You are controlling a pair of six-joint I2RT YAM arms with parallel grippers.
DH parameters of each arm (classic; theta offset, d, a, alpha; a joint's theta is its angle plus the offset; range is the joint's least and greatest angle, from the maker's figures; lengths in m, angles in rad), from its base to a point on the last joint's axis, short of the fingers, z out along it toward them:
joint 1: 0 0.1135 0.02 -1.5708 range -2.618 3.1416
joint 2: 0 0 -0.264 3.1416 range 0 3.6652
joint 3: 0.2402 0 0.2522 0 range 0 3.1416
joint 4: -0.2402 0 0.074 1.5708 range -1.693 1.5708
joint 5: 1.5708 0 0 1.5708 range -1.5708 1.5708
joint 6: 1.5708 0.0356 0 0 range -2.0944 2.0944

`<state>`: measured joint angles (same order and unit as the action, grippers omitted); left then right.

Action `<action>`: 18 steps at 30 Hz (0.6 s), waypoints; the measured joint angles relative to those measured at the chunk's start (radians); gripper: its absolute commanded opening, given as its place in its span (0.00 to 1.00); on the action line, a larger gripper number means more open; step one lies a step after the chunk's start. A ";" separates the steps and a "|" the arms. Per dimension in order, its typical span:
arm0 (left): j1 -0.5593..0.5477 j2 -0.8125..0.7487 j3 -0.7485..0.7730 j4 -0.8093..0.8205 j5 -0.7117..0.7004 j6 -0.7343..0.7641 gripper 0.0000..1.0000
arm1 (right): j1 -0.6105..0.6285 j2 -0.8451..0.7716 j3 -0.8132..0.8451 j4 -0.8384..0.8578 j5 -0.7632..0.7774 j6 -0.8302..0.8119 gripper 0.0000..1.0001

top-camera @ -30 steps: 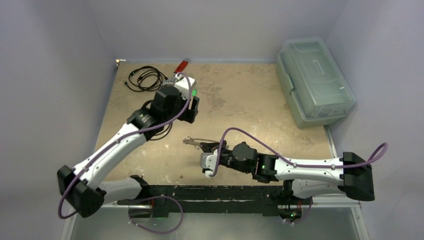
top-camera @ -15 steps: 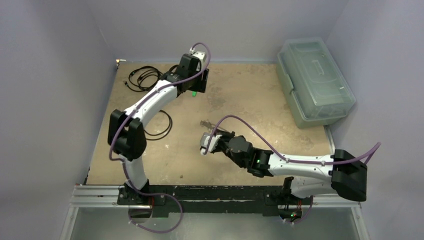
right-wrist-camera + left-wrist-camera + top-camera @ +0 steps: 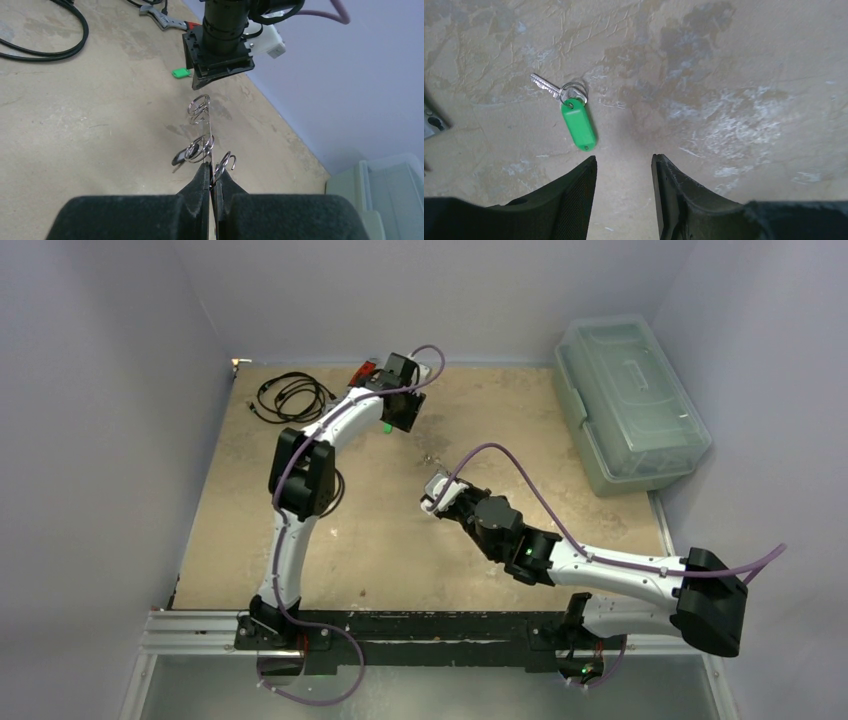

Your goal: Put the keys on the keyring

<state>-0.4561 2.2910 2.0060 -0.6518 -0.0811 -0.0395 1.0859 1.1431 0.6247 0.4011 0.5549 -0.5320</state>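
Observation:
A key with a green tag (image 3: pixel 579 124) lies flat on the table, its silver blade pointing up-left. My left gripper (image 3: pixel 624 162) hovers just below and right of it, open, with only bare table between its fingers. In the top view the green key (image 3: pixel 386 426) shows beside that gripper (image 3: pixel 403 416) at the far side of the table. My right gripper (image 3: pixel 211 172) is shut on the keyring (image 3: pixel 211 137), seen edge-on as a thin upright wire. Small rings and a dark key with white (image 3: pixel 180 158) hang on the wire. In that same view the green key (image 3: pixel 181 73) lies beyond the ring, under the left gripper (image 3: pixel 220 67).
A translucent lidded box (image 3: pixel 630 400) stands at the back right. Coiled black cables (image 3: pixel 290 395) lie at the back left, with another loop (image 3: pixel 333 495) beside the left arm. A red-handled wrench (image 3: pixel 167 20) lies near the back wall.
My left arm has stretched out to the far side of the table, over the green key, and its jaws have narrowed. The right gripper has carried the keyring farther up the table.

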 measured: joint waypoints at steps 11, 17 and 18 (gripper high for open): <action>0.096 0.034 0.020 0.031 0.161 0.086 0.45 | 0.000 0.000 0.000 -0.005 -0.029 0.042 0.00; 0.147 0.109 0.156 0.037 0.261 0.081 0.41 | 0.000 0.000 0.000 -0.006 -0.044 0.050 0.00; 0.151 0.122 0.173 0.037 0.268 0.081 0.40 | 0.000 0.000 0.000 -0.008 -0.047 0.051 0.00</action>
<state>-0.3054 2.4126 2.1788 -0.6147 0.1871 0.0414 1.0855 1.1431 0.6247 0.3935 0.5079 -0.4808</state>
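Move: The green-tagged key I'm after lies about 3 cm ahead of my left hand, 4 cm to its left and 7 cm below the fingers. The wrench's middle is roughly 14 cm farther out than the key and 8 cm left of it; the black cable coil lies some 12 cm ahead and 25 cm left of my left hand. From my right hand the key is about 28 cm ahead, 12 cm left and 22 cm below. I bring my left hand across above the green-tagged key, sliding left and dipping about 1.5 cm first, then reaching forward and easing back up by about as much, roughly 5.5 cm forward in all, until my fingers stand just beyond the key. The wrist rolls some 10 degrees, left side dropping, and the fingers stay about half open, touching nothing. ##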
